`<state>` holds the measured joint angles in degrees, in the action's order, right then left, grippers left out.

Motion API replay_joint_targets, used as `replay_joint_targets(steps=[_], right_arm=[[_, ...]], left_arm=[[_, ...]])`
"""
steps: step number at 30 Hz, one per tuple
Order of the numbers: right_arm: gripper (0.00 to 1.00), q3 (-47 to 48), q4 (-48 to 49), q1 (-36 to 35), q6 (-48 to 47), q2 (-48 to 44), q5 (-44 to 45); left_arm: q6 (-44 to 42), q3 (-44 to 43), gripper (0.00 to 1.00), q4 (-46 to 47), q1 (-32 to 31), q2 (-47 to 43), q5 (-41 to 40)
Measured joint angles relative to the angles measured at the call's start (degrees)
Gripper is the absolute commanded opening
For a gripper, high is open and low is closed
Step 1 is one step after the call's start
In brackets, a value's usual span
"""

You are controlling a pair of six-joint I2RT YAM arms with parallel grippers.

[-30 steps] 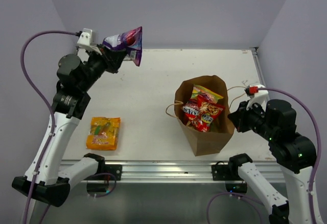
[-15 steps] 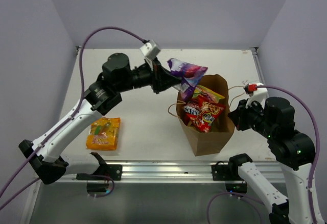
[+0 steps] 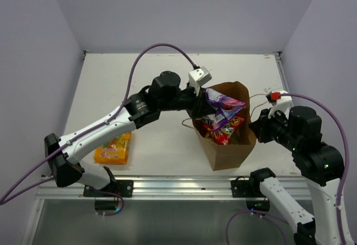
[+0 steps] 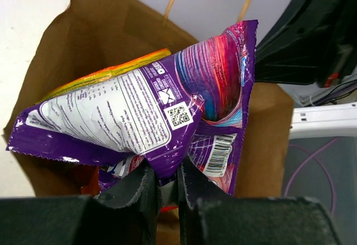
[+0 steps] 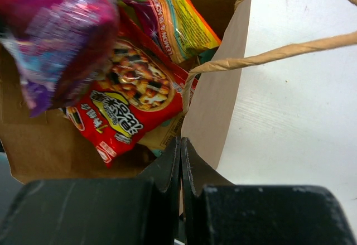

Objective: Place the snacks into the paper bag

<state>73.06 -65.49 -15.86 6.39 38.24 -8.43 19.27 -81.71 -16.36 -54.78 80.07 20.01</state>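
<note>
The brown paper bag [image 3: 228, 151] stands open at the right of the table. My left gripper [image 3: 201, 105] is shut on the bottom edge of a purple snack packet [image 3: 224, 105], which hangs in the bag's mouth. The left wrist view shows that purple packet [image 4: 139, 111] pinched at my left gripper [image 4: 167, 173], above the bag [image 4: 100, 27]. A red packet [image 5: 134, 105] and a multicoloured packet [image 5: 173, 16] lie inside. My right gripper [image 5: 180, 144] is shut on the bag's rim [image 5: 217, 105]. An orange-yellow packet [image 3: 113, 145] lies flat on the table at the left.
Twine handles [image 5: 279, 52] stick out from the bag towards the right arm. A metal rail [image 3: 178, 185] runs along the near table edge. Walls close in the table on the left, back and right. The left arm's purple cable [image 3: 162, 47] arcs above the table.
My left arm has swung from the far left corner across to the bag, carrying the purple packet into its mouth. The right arm and bag have stayed put.
</note>
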Motion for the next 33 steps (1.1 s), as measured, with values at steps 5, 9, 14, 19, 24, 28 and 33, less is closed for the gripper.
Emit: replay_joint_targets(steps=[5,9,14,19,24,28,33], right_arm=[[0.0,0.0,-0.2,0.0,0.0,0.0,0.5],[0.0,0.0,-0.2,0.0,0.0,-0.1,1.2],[0.0,0.1,-0.1,0.0,0.0,-0.1,1.2],[0.0,0.3,0.0,-0.2,0.0,-0.1,1.2],[0.0,0.3,-0.2,-0.2,0.0,-0.1,1.2],[0.0,0.3,-0.2,-0.3,0.0,-0.1,1.2],[0.0,0.3,-0.2,-0.3,0.0,-0.1,1.2]], left_arm=[[-1.7,-0.1,0.0,-0.1,-0.5,6.3,-0.8],[-2.8,-0.6,0.03,-0.7,-0.9,9.6,-3.7],[-4.5,-1.7,0.83,-2.5,-1.7,9.6,-9.8],[-5.5,-4.4,1.0,-5.2,-1.9,9.0,-16.4],[-6.7,-7.5,1.0,-4.6,-1.6,1.4,-24.0],[-6.6,-8.7,1.0,-1.8,-1.5,-10.1,-29.8],[3.1,1.6,1.0,-3.0,-1.4,-26.1,-47.5]])
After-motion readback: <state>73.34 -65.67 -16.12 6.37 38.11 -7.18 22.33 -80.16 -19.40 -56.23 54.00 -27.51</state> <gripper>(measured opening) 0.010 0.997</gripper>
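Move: The left hand already grips the purple snack pack, with its fingers pointing right. The paper bag's mouth is centred about 5 cm to its right, level fore and aft, and some 5 cm below. Inside, the red snack pack is roughly 7 cm right, 4 cm back and 14 cm down, and the yellow snack pack about 8 cm right, 4 cm ahead and 12 cm down. From the right hand, at the bag's right rim, the mouth's centre is some 12 cm left and 5 cm ahead. Still pinching the purple pack, the left hand lowers it about 7 cm into the bag's mouth, edging right and forward, and lets go by opening its fingers wide. It then climbs over 20 cm and swings some 20 cm left, away from the bag, turning counter-clockwise about 45 degrees. The right hand stays, keeping its shut fingers on the right rim. ##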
